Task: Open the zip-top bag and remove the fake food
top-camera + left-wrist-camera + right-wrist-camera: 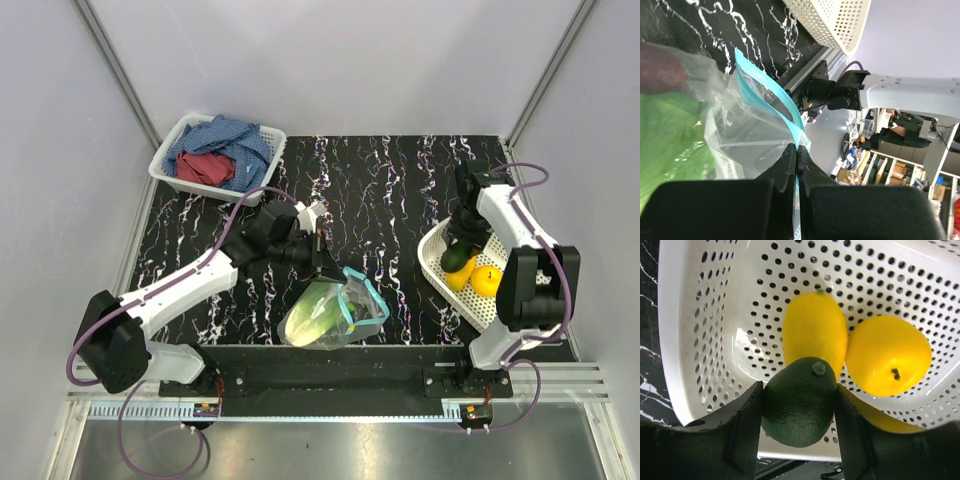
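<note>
The zip-top bag [330, 315] lies near the table's front edge, its mouth lifted and parted. My left gripper [322, 262] is shut on its teal zip strip [767, 90]; in the left wrist view the gripper [798, 150] pinches the strip's edge. Inside the bag I see light-green lettuce [670, 130] and a dark purple-red piece [660, 67]. My right gripper [799, 389] is shut on a dark green rounded piece of fake food [800, 400], held just above the white perforated basket [705, 315]. Three yellow pieces of fake food rest in that basket.
The white basket [432, 262] stands at the right edge of the black marbled mat. A white crate [215, 155] with blue and red cloths sits at the back left. Grey walls close in both sides.
</note>
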Controlling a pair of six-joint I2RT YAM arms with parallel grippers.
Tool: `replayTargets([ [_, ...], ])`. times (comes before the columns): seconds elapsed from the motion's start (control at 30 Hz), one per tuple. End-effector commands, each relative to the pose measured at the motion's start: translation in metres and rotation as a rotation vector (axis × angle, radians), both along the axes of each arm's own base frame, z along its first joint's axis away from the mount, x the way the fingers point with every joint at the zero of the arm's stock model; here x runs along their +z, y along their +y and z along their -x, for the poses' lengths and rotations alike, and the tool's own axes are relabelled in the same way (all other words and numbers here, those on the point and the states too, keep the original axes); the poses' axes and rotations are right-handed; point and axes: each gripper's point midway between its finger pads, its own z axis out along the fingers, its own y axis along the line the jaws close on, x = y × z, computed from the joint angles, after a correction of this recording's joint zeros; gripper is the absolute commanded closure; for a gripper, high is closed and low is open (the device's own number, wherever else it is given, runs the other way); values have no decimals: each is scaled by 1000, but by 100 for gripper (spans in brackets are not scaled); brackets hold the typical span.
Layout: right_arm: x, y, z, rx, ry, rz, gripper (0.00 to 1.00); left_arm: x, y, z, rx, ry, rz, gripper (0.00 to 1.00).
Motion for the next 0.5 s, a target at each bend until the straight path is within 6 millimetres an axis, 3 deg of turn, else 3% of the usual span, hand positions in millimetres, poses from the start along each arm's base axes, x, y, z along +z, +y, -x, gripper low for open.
replayTargets([
  [0.0,-1,-4,-32,54,-51,26,71,26,-2,-2,-43,-77,42,100],
  [0.07,-9,1,-34,69,-40,-1,68,26,-1,-4,-41,-74,39,100],
  [0.2,-16,13,-37,91,-33,-66,46,28,1,-8,-25,-83,37,100],
  [0.23,-16,14,-36,94,-31,-74,35,27,1,-8,-24,-81,36,100],
  [0.3,-16,16,-34,105,-26,-85,24,27,1,-8,-21,-77,36,100],
  [0.33,-16,17,-32,113,-27,-89,13,25,2,-7,-18,-73,33,100],
  [0.47,-11,16,-24,130,-19,-86,1,27,4,-4,-11,-76,42,100],
])
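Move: Under the right hand is the white basket. The bare spot for the avocado in its grip lies about 3 cm ahead, 1 cm to the left and 7 cm below. The oval yellow fruit is roughly level with the hand, 2 cm to its right; the round yellow fruit is some 7 cm right and 1 cm back, both about 6 cm down. From the left hand that spot is roughly 13 cm ahead, 24 cm right and 16 cm lower. Sinking about 3 cm into the basket while easing some 2 cm forward, the right hand brings the held avocado down beside the yellow fruits. It drifts about 1 cm left as it slows. Almost stopped, it spreads its fingers from a bit over half open to nearly full width and lets go of the avocado, turning slightly counter-clockwise. ##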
